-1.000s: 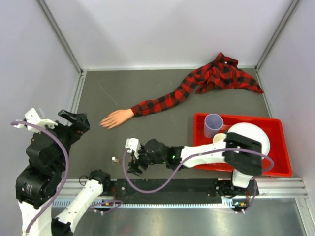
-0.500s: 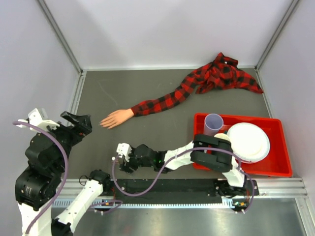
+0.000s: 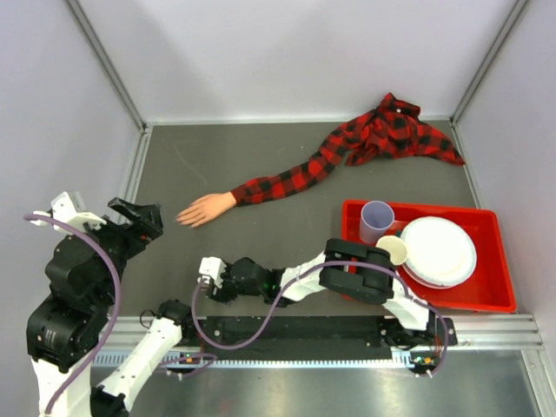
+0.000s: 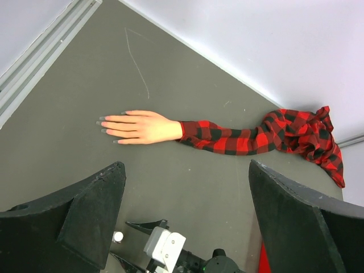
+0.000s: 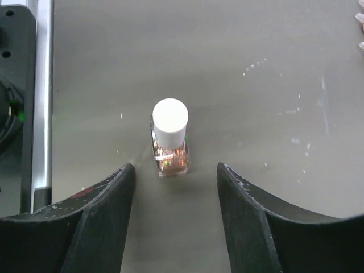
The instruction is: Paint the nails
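The pale mannequin hand lies flat on the grey table at the end of a red-and-black plaid sleeve. Its nails point left. A tiny white-capped bottle of glittery polish stands upright near the table's front edge and also shows in the left wrist view. My right gripper lies low over the table. It is open, with the bottle's base at the mouth of its jaws and a gap on each side. My left gripper hangs wide open at the left, holding nothing.
A red tray at the right holds a lilac cup, a white plate and a small cream disc. A metal rail runs along the near edge. Walls close the left, right and back.
The right arm has stretched further left until its fingers flank the bottle, and its jaws have narrowed. The left arm has barely shifted.
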{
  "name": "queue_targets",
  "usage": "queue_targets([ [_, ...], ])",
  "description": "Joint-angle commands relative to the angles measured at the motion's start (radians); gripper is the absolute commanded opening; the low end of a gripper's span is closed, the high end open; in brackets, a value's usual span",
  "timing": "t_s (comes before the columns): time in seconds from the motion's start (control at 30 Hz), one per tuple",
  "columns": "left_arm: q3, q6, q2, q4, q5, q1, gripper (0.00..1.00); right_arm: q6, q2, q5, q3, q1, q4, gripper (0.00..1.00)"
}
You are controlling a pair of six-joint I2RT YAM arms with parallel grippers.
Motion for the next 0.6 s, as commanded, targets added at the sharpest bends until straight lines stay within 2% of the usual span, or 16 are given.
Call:
queue_targets([
  [0.0, 0.018, 0.009, -0.004, 0.016, 0.014, 0.004, 0.92, -0.028, 0.034, -0.018, 0.065, 0.010, 0.058, 0.58],
  [0.3, 0.021, 0.014, 0.004, 0.009, 0.015, 0.004, 0.92, -0.051, 0.082, -0.024, 0.094, 0.010, 0.077, 0.53],
  [0.4, 0.019, 0.011, 0.007, 0.006, 0.020, 0.004, 0.92, -0.057, 0.088, -0.035, 0.090, 0.010, 0.093, 0.49],
  [0.57, 0.004, 0.009, 0.012, 0.009, 0.023, 0.004, 0.92, -0.057, 0.066, -0.053, 0.051, 0.010, 0.129, 0.36],
])
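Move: The nail polish bottle stands upright just beyond the right fingertips, about 3 cm to that hand's left, neither ahead nor back, and about level in height. Low on the table, the mannequin hand lies some 20 cm ahead of and 2 cm left of the right hand. The sleeve cuff is roughly 24 cm ahead and 6 cm right. From the idle left hand the bottle is about 36 cm down, 3 cm back and 5 cm right. Towards the nail polish bottle, the right hand slides level to its left by about 2 cm, slowing as it gets there, so that the fingertips come to straddle the glass. The fingers narrow from over half open to about two fifths, faster towards the end, one on each side of the bottle; whether they touch it yet can't be seen. ##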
